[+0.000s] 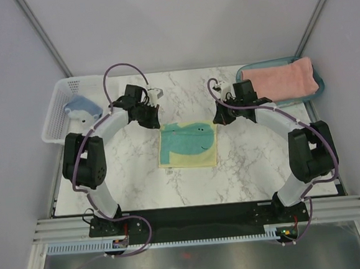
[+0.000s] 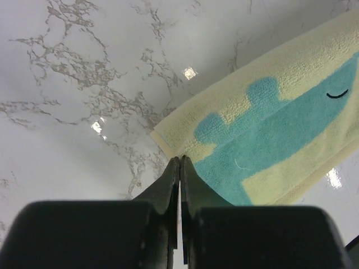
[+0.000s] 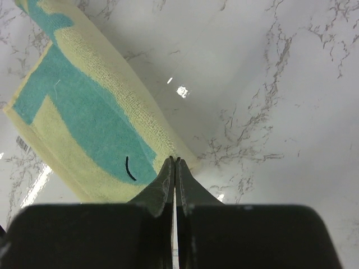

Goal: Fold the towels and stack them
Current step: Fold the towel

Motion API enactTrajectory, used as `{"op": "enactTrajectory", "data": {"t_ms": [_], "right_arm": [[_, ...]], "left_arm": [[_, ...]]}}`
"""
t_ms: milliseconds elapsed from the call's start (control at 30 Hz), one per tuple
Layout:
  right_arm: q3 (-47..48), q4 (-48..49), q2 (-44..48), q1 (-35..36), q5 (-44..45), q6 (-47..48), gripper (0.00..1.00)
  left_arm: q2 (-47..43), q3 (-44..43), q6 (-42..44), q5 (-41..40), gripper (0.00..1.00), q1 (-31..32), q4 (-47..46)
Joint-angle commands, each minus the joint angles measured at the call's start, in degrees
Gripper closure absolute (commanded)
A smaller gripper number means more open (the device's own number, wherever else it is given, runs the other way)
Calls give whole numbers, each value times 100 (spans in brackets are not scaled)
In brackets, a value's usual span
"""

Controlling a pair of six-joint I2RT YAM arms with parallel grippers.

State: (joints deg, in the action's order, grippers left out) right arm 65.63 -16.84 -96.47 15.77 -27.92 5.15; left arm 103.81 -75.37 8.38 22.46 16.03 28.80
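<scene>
A pale-yellow towel (image 1: 188, 144) with a teal face patch lies in the middle of the marble table with its far edge lifted. My left gripper (image 1: 156, 119) is shut, its tips (image 2: 179, 159) on the towel's (image 2: 269, 134) far left corner. At the far right corner my right gripper (image 1: 219, 117) is also shut, tips (image 3: 174, 161) at the towel's (image 3: 84, 123) edge. Each pair of jaws pinches its corner of the towel. A salmon-pink towel (image 1: 282, 80) lies folded at the back right. A grey-blue towel (image 1: 81, 108) is bunched at the back left.
The pink towel rests in a teal tray (image 1: 245, 72) at the table's back right corner. The grey-blue one sits in a white slotted basket (image 1: 57, 119) at the back left. Grey walls close in the back and sides.
</scene>
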Motion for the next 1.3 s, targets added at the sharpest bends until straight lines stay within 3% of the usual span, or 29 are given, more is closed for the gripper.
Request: {"op": "enactTrajectory", "data": {"t_ms": [0,633,1267], "right_arm": [[-295,356,435,66,191,-180,100],[-1543,603,1639,673,885,-1085,100],[-2633,875,2342,1086,1201,-1965,100]], "left_arm": [[-396,259,-38,-338,98,84,-181],[-1618,1621,-460,-611,98,348,-199],[-2233,2282,-1032,-1165,98,1007,170]]}}
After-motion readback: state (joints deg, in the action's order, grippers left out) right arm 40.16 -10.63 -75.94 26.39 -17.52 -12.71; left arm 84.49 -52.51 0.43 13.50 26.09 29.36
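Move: The near edge of the towel, where the held far edge is being taken, lies some 16 cm back from each hand and about 8 cm lower: its left corner is only 1 cm to the left hand's left, its right corner likewise 1 cm to the right hand's left. A white label lies about 17 cm back and 3 cm right of the left hand. The pink towel in the teal basket is roughly 20 cm ahead and 30 cm right of the right hand. Drawing back together towards the robot, both hands carry the towel's raised far edge about 12 cm over the part lying on the table, towards its near edge. They stay nearly level at first and sink 2 to 3 cm by the end. The shut fingers keep their pinch on the two far corners, and the right wrist turns slightly clockwise. ##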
